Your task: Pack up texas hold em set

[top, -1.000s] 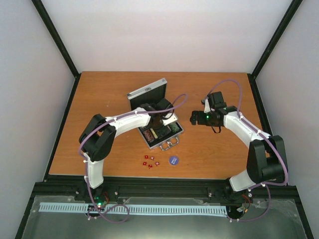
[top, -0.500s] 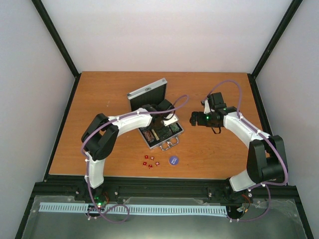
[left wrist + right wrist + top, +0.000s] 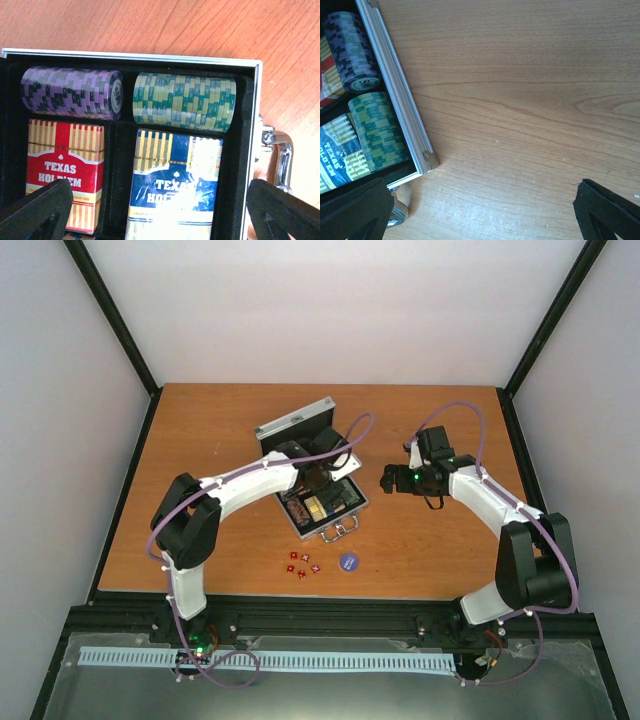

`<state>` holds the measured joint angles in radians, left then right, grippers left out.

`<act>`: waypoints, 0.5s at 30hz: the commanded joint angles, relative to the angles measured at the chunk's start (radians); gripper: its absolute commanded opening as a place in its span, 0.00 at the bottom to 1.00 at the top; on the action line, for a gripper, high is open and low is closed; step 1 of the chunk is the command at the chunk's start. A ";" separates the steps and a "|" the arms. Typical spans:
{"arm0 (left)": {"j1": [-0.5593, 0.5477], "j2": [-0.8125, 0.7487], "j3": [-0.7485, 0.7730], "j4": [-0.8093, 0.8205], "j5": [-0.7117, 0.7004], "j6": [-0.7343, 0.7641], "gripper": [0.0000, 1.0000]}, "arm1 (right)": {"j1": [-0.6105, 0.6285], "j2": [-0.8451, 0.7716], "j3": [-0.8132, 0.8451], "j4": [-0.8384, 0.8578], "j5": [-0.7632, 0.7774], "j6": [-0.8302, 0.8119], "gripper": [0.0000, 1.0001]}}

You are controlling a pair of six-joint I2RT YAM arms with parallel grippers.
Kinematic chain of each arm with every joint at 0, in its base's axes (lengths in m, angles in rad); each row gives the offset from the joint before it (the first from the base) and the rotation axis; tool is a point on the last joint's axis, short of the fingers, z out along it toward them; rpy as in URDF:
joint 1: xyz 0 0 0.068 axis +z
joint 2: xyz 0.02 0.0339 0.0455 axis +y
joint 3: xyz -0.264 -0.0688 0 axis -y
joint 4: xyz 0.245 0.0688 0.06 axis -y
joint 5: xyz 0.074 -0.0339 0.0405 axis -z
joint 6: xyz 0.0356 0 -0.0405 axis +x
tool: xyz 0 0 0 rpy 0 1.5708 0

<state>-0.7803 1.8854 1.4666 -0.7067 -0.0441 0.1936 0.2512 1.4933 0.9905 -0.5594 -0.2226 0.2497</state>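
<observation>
The silver case [image 3: 345,525] lies open mid-table, its lid [image 3: 297,425] standing at the back. In the left wrist view its black lining holds a purple chip stack [image 3: 70,92], a green chip stack [image 3: 185,100], a red card box [image 3: 65,172] and a blue card box [image 3: 172,185]. My left gripper [image 3: 160,217] hovers open above the blue box, touching nothing. My right gripper [image 3: 480,215] is open over bare wood just right of the case's rim [image 3: 395,85]. Several tiny red dice [image 3: 301,565] and a blue-purple disc [image 3: 348,561] lie on the table in front of the case.
The case's metal handle [image 3: 282,157] sticks out from its front edge. The wooden table [image 3: 450,540] is bounded by black frame posts and pale walls. The left arm [image 3: 240,488] reaches in over the case's left side.
My left jaws have spread wider and the gripper has drawn back toward the lid, uncovering the card boxes in the case. The right arm has not moved.
</observation>
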 commanded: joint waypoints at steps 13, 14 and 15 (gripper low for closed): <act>0.153 0.014 0.018 -0.021 0.284 -0.185 0.69 | -0.007 -0.018 -0.015 0.015 -0.009 -0.003 1.00; 0.153 0.012 0.014 -0.027 0.306 -0.187 0.66 | -0.007 -0.016 -0.015 0.014 -0.008 -0.002 1.00; 0.153 0.012 0.011 -0.030 0.326 -0.188 0.63 | -0.007 -0.015 -0.016 0.015 -0.008 -0.001 1.00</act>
<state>-0.6209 1.8896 1.4670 -0.7090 0.1516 0.0330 0.2512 1.4929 0.9825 -0.5568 -0.2256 0.2501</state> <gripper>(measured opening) 0.675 1.000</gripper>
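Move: The red deck lies in the case about 5 cm ahead of my left hand, 4 cm to its left and 6 cm below. The blue deck I have already released is nearly under this hand, some 2 cm back and 1 cm to the left. The purple chips sit about 6 cm ahead and 1 cm right, the green chips 1 cm ahead and 4 cm right. From my right hand the red deck is level ahead, roughly 18 cm left. Empty and already clear of the blue deck, my left hand swings about 4 cm forward and left over the open case at an even height, towards the red deck. As I go I turn the wrist counter-clockwise and tilt it some 15 to 20 degrees in all, the fingertips leaning more to the right, and bring the wide-open fingers in to about two-thirds open, without gripping anything. ##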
